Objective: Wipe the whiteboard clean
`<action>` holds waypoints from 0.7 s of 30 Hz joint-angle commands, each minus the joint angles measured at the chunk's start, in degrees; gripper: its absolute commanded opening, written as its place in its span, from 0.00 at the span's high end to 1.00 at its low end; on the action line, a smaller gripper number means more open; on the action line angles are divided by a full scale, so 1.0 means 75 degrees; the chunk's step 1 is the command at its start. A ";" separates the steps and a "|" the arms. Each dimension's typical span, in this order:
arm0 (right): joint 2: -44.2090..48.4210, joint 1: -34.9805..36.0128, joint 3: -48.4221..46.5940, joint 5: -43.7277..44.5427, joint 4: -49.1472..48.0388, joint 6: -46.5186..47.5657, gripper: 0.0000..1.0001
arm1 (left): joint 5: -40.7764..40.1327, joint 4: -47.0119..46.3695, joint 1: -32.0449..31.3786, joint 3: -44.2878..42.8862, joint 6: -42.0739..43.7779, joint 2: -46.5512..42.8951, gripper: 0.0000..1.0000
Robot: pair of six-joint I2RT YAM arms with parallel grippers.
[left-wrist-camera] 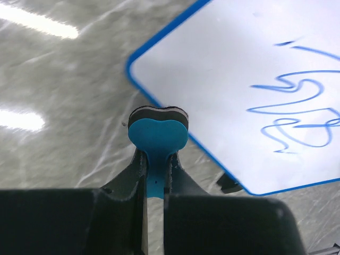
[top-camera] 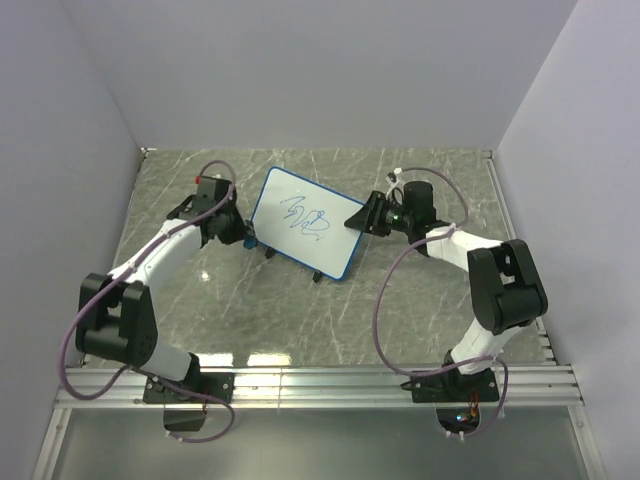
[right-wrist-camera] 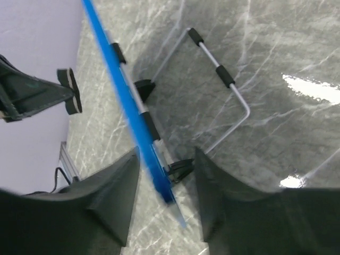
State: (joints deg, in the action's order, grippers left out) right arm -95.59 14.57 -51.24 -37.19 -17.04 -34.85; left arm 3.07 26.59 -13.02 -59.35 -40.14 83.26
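Observation:
The whiteboard point(top-camera: 305, 222) stands tilted at mid-table on its black feet, with blue scribble point(left-wrist-camera: 297, 114) on its face. My left gripper point(top-camera: 243, 236) is shut on the blue eraser point(left-wrist-camera: 158, 135), whose black-padded head sits just off the whiteboard's point(left-wrist-camera: 239, 79) left edge. My right gripper point(top-camera: 358, 220) is at the board's right edge. In the right wrist view the blue frame point(right-wrist-camera: 127, 106) runs between the two fingers of the right gripper point(right-wrist-camera: 166, 154), close to the left one, and the jaws stand apart with a gap on the right side.
A bent wire stand point(right-wrist-camera: 234, 90) with black sleeves props the board from behind. White walls close in the back and both sides. An aluminium rail point(top-camera: 320, 380) runs along the near edge by the arm bases. Loose cables loop beside each arm.

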 commanded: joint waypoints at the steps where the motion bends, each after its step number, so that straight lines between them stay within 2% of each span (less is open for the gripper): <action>1: -0.0238 -0.0020 -0.0479 -0.0151 -0.0061 0.0217 0.51 | -0.0081 -0.0299 -0.0419 -0.0732 -0.0074 0.0510 1.00; 5: -0.0391 -0.0055 -0.0480 -0.0151 -0.0037 0.0369 0.64 | -0.0140 -0.0439 -0.1051 -0.1482 -0.0202 0.1329 1.00; 6: -0.0391 -0.0056 -0.0480 -0.0151 -0.0037 0.0404 0.64 | -0.0175 -0.0463 -0.1054 -0.1485 -0.0226 0.1483 1.00; 7: -0.0426 -0.0079 -0.0422 -0.0162 -0.0002 0.0428 0.71 | -0.0198 -0.0475 -0.1274 -0.1763 -0.0261 0.1635 1.00; 14: -0.0438 -0.0114 -0.0187 -0.0116 0.0151 0.0674 0.96 | -0.0292 -0.0662 -0.2353 -0.2948 -0.0624 0.3122 1.00; 17: -0.0461 -0.0114 -0.0187 -0.0151 0.0104 0.0569 0.98 | -0.0187 -0.0662 -0.2822 -0.3417 -0.0753 0.3638 1.00; 21: -0.0508 -0.0114 -0.0315 -0.0104 0.0244 0.0545 0.99 | 0.0070 -0.0896 -0.3315 -0.3442 -0.0975 0.3863 1.00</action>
State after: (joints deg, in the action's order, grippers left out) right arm -97.97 12.95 -52.88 -42.52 -18.94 -32.91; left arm -1.87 24.97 -33.12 -84.51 -44.62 108.42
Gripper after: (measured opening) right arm 0.197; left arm 0.100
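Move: Some 14 cm to the right of the left hand's eraser grip and 8 cm ahead, about 1 cm lower, is the blue writing; the whiteboard's lower-left corner is about 5 cm straight ahead and 2 cm lower, the right gripper roughly 28 cm right and 7 cm ahead. For the right hand, the whiteboard's right edge is about 1 cm ahead, left and below, the writing some 14 cm left and level, and the lower-right corner 12 cm back, 5 cm left, 7 cm lower. Sweeping right about 17 cm and some 5 cm forward, the left hand takes the still-gripped eraser from the lower-left corner onto the board and through the writing, dipping slightly midway and turning clockwise. Meanwhile the right hand, nearly in place, closes its half-open fingers and pinches the board's right edge. ##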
